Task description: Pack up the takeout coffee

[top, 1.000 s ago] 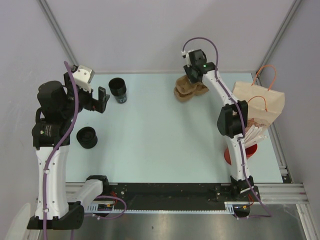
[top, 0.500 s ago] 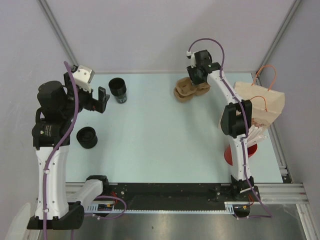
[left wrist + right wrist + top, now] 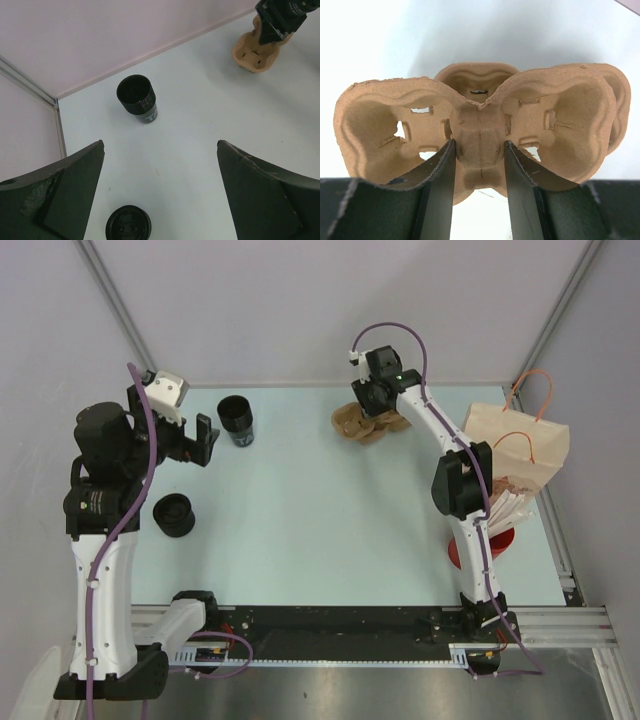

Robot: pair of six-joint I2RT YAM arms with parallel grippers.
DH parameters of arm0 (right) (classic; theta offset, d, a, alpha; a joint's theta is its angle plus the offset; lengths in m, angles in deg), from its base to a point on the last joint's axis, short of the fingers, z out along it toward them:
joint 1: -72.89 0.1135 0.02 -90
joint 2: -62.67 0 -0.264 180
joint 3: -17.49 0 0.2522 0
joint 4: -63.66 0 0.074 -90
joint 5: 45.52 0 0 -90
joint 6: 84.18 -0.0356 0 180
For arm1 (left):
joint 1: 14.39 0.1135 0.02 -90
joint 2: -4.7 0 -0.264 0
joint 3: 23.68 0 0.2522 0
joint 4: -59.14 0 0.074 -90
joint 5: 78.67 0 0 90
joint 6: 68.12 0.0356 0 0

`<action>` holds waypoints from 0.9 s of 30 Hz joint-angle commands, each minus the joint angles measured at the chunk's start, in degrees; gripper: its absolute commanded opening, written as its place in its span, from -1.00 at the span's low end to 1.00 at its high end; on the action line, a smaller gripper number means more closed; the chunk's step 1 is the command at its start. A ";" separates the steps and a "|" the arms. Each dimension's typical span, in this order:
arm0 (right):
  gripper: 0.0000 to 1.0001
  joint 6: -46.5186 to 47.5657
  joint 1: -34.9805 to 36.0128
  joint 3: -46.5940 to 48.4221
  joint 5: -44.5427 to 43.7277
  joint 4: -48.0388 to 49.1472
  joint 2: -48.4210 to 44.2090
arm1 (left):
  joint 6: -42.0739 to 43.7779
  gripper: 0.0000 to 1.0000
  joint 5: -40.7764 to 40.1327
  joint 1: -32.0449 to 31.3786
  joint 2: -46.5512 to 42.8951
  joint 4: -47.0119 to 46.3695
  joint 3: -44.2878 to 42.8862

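Observation:
A brown pulp cup carrier (image 3: 352,426) is at the far middle of the table, and my right gripper (image 3: 374,410) is shut on its centre ridge. In the right wrist view the carrier (image 3: 480,100) fills the frame, with both fingers (image 3: 440,185) pressed against the ridge. A black coffee cup (image 3: 237,420) stands open-mouthed at the far left. Its black lid (image 3: 174,515) lies nearer, to the left. My left gripper (image 3: 205,440) hovers open between cup and lid with nothing in it. The left wrist view shows the cup (image 3: 137,97) ahead and the lid (image 3: 128,224) below.
A brown paper bag (image 3: 520,445) with orange handles stands upright at the right edge. A red object (image 3: 503,540) sits below it beside the right arm. Grey walls close the table at the back and sides.
My right gripper has swung left along the back of the table, carrying the cup carrier with it. The left arm, cup and lid have not moved.

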 commanded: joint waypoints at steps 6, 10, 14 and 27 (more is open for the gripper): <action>-0.38 1.81 -0.39 1.21 -2.76 0.15 -0.01 | -1.29 0.99 1.01 -0.03 -0.90 -1.73 0.59; -0.28 2.17 -0.31 1.21 -2.59 0.06 0.87 | -1.38 0.99 1.01 -0.03 -0.99 -1.73 0.59; -0.06 2.34 -0.31 1.03 -2.15 -0.38 1.31 | -1.29 0.99 1.01 -0.03 -1.08 -1.73 0.68; 0.57 3.31 -0.48 1.38 -2.15 -0.91 3.07 | -1.29 0.99 1.19 -0.03 -0.90 -1.82 0.77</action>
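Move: The upper cup carrier is already pinched by its middle web in the right hand; the lower carrier it is to be left on lies beneath, its middle about 4 cm to the right, 1 cm farther out and 5 cm down. The paper bag stands some 30 cm right and 8 cm back of that hand, the black cup roughly 32 cm left and level with it. From the left hand, the lower carrier is about 27 cm ahead, 38 cm right and 31 cm down. The upper carrier's middle web is let go by the right hand: still pinching, the hand drifts about 1 cm to the right, then sinks some 2 cm towards the lower carrier. During that descent the fingers spread from the web to roughly three-quarters open and stay straddling it, the wrist barely tilting. ##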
